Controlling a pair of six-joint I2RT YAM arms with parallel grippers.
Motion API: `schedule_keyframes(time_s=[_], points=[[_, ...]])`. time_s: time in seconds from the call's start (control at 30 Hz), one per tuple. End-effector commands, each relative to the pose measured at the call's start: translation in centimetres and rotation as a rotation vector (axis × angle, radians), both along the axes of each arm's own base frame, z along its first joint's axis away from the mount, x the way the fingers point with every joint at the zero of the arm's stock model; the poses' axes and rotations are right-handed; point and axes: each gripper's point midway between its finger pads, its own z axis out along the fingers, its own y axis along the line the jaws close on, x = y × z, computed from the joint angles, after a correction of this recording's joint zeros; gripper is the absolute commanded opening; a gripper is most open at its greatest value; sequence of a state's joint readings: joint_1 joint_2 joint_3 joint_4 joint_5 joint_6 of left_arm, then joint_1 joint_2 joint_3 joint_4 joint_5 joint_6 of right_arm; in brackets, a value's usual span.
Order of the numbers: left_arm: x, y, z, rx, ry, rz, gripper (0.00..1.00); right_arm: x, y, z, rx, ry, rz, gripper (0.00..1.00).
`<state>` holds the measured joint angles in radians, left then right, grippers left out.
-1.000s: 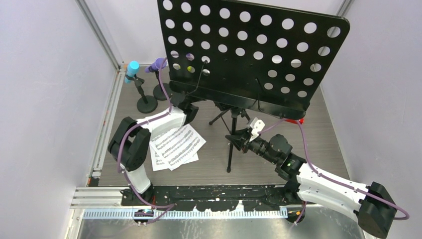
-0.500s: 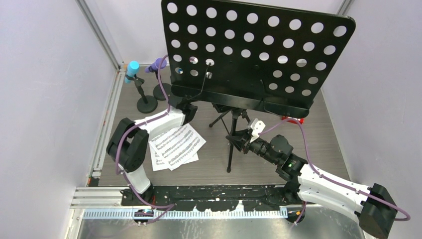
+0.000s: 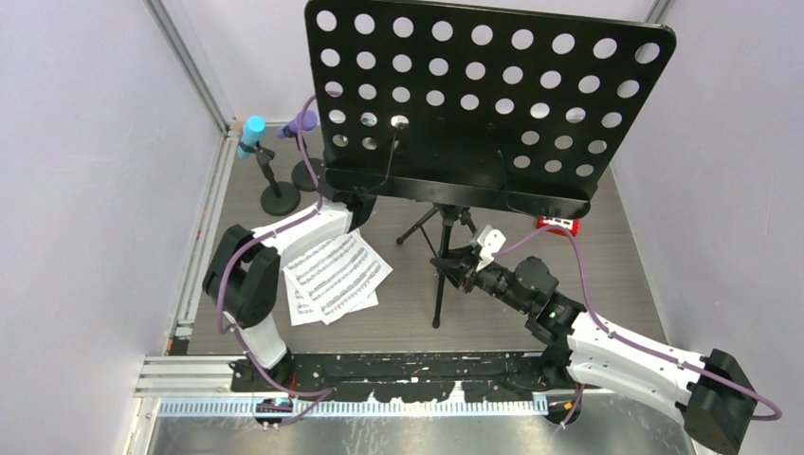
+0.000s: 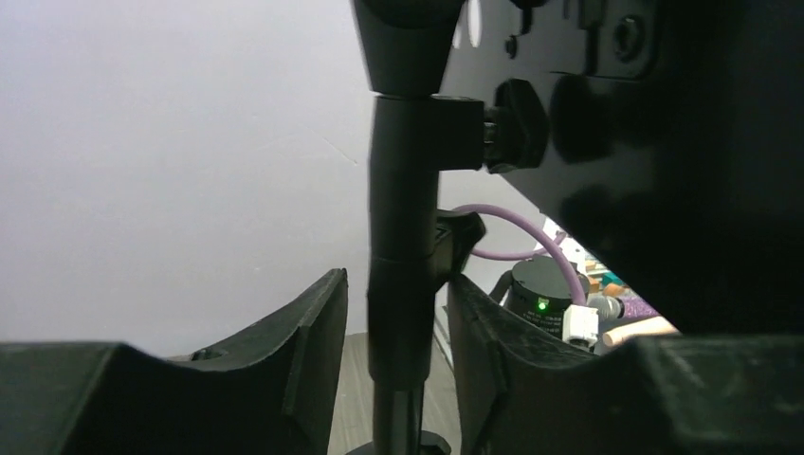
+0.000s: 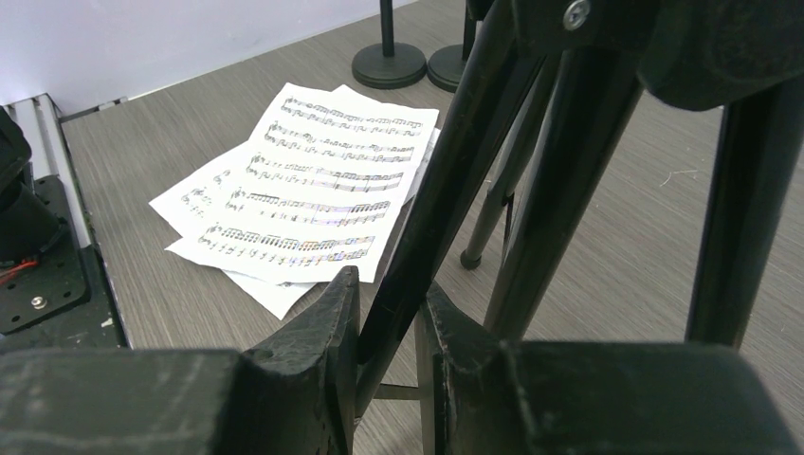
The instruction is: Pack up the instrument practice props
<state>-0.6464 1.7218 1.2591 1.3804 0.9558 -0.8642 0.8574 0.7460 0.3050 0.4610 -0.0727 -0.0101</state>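
Note:
The black perforated music rack (image 3: 474, 104) stands on its tripod legs (image 3: 438, 284) at mid-table. My right gripper (image 5: 389, 284) is shut on one slanted tripod leg (image 5: 446, 180), low down. My left gripper (image 4: 396, 278) straddles the rack's upright pole (image 4: 403, 190) just below its clamp knob. Its right finger touches the pole and a gap shows on the left side, so it is open. From above, its fingers are hidden under the rack's shelf. White sheet-music pages (image 3: 332, 275) lie on the table by the left arm. Cyan microphone (image 3: 252, 131) and purple microphone (image 3: 303, 121) sit in round-based holders (image 3: 281, 201) at back left.
A small red block with a white grid (image 3: 557, 226) lies behind the right of the rack's shelf. Grey walls close in on both sides, and a metal rail (image 3: 204, 237) runs along the left edge. The purple cable of the right arm (image 3: 578, 275) loops near the block.
The rack's perforated desk has levelled a little in the top view, uncovering more of the red block. The left arm has reached a little further under the shelf. The right arm has held still.

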Motion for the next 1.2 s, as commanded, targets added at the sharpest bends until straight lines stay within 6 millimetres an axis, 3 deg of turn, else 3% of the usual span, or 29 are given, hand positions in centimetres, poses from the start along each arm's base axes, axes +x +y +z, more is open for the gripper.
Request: schedule_keyframes(time_s=[0.0,0.27,0.37,0.6,0.73,0.8,0.87,1.0,1.17], points=[[-1.4,0.7,2.5,-0.052,-0.081,-0.022,0.39,0.9,-0.4,0.8,-0.073,-0.115,-0.027,0.01],[-0.9,0.2,1.7,-0.029,-0.056,-0.037,0.02,1.5,-1.3,1.4,-0.124,-0.173,-0.064,0.01],[-0.7,0.1,1.5,-0.021,-0.037,-0.046,0.0,2.1,-1.8,2.3,-0.237,-0.278,-0.076,0.01],[-0.1,-0.2,1.2,-0.016,0.005,-0.052,0.0,4.6,-3.3,7.4,-0.356,-0.473,-0.209,0.01],[-0.2,-0.1,1.2,-0.015,0.004,-0.052,0.0,5.6,-3.4,8.1,-0.412,-0.496,-0.241,0.01],[-0.4,0.0,1.2,-0.014,0.0,-0.051,0.0,5.4,-3.3,7.3,-0.408,-0.465,-0.229,0.1],[-0.4,0.1,1.2,-0.014,-0.001,-0.05,0.0,4.9,-3.3,6.3,-0.38,-0.423,-0.213,0.31],[0.2,-0.1,1.2,-0.018,0.012,-0.043,0.0,3.9,-4.2,4.8,-0.285,-0.341,-0.234,0.42],[0.8,-0.2,1.6,-0.03,0.032,-0.037,0.0,3.0,-5.9,5.2,-0.136,-0.262,-0.294,0.65]])
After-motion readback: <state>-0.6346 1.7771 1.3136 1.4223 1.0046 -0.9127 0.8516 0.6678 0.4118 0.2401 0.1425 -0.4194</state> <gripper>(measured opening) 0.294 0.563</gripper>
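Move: The right hand already pinches the near leg of the music stand. The hub that leg folds towards lies about 8 cm ahead, 3 cm right and 12 cm above it; that leg's foot is some 15 cm back and 20 cm below, and the sheet music 25 cm left, 3 cm back and 20 cm down. The left hand's open fingers straddle the stand's pole, about 1 cm right of its hand point, with the desk's middle some 15 cm above and 3 cm right. The left fingers close on the stand's pole and then hold it, the hand staying nearly in place. The right hand, gripping the near leg, pushes it forward and rightward towards the hub by about 5 cm, rising slightly and rolling its left side down some 25 degrees; its fingers then open around the leg, and it eases right, up and a little back. ##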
